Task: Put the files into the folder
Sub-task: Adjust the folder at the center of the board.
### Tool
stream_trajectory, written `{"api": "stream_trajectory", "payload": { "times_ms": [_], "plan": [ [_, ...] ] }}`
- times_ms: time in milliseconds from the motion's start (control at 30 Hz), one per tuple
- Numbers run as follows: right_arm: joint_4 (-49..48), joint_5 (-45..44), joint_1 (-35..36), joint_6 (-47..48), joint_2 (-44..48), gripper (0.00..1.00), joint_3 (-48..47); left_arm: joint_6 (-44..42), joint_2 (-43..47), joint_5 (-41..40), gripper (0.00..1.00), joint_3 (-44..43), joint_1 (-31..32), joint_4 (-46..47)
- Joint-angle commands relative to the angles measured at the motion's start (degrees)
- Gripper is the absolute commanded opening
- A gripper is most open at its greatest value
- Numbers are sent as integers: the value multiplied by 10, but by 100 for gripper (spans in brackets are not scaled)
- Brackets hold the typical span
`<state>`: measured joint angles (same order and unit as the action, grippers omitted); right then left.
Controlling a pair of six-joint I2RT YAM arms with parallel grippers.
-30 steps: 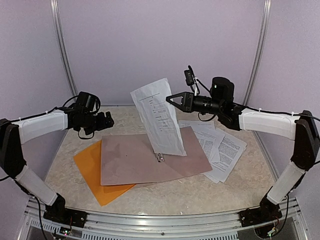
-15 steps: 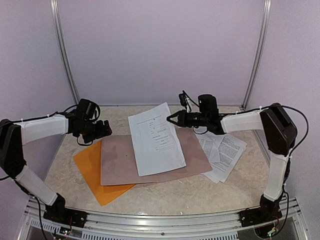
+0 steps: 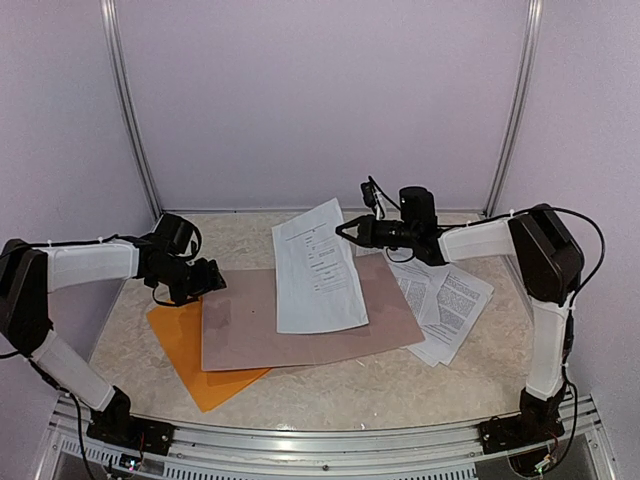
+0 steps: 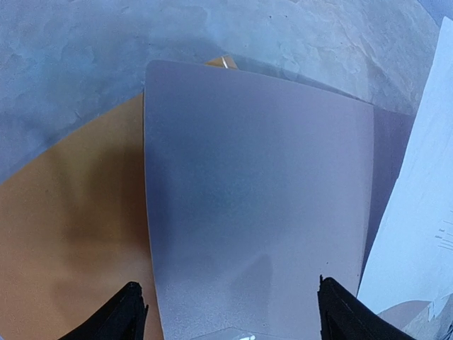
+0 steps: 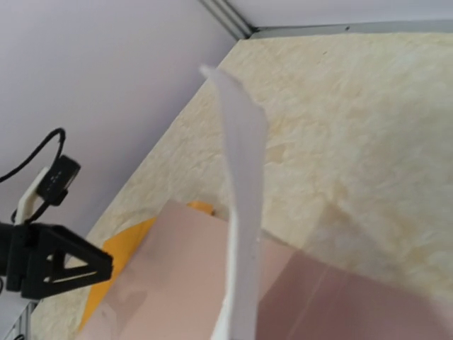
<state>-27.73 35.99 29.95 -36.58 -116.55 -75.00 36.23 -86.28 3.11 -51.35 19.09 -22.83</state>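
Note:
The orange folder [image 3: 185,340] lies flat at the left, mostly covered by a grey-brown board [image 3: 250,325]. My right gripper [image 3: 345,230] is shut on the far right edge of one white printed file [image 3: 318,270], which slopes down onto the board. More files [image 3: 450,300] lie spread at the right. My left gripper [image 3: 205,278] hovers low at the board's left end, open. In the left wrist view its fingers straddle the board [image 4: 255,177], with the folder [image 4: 64,227] beside it. The right wrist view shows the held file [image 5: 244,212] edge-on, hiding the fingers.
Pale walls with metal corner posts [image 3: 130,110] close in the back and sides. The metal rail [image 3: 320,440] carrying both arm bases runs along the near edge. Bare speckled tabletop [image 3: 380,385] shows in front of the board.
The right gripper has lowered the sheet from upright in the air to sloping on the board. The left gripper has dropped toward the board's left end and its jaws have narrowed slightly.

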Motion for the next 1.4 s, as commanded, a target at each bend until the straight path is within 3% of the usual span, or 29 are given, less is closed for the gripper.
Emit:
{"api": "stream_trajectory", "payload": {
  "times_ms": [0,467,633,733,867,967,1367],
  "plan": [
    [5,0,-11,20,23,0,3,14,-14,28,78,10,-3,7],
    [2,-3,-11,24,36,0,32,53,-2,66,69,70,-7,37],
    [0,-2,-11,21,36,0,34,45,-4,109,59,83,-8,78],
    [7,-11,-11,25,40,0,36,17,4,136,46,80,-8,101],
    [24,-23,-13,36,53,0,35,-35,-5,169,17,45,-8,86],
    [44,-36,-14,47,68,0,34,-72,-31,199,1,3,-9,55],
    [113,-96,-34,73,147,0,56,-191,-116,324,0,-120,0,-39]
  ]
}}
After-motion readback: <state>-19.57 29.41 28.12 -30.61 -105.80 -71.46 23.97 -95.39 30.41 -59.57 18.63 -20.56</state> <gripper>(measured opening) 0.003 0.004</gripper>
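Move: To the left hand's right and back lies the open folder, its middle some 20 cm right, 7 cm back and 6 cm below. Its left edge passes about 2 cm left of the open fingers. The clip sits 20 cm right and 3 cm back, and the orange folder 12 cm back and 1 cm right. For the right hand, already holding a sheet, the open folder's middle is 14 cm back, 5 cm left and 17 cm down. Sinking about 4 cm and drawing back a little, the half-open left hand comes down to the open folder's left edge, then shuts on it and pinches it. Fingers shut, it carries the edge some 8 cm right, up and slightly forward, turning about 25 degrees clockwise. The right hand keeps its sheet, holding nearly still before it rises 4 cm and shifts right. ##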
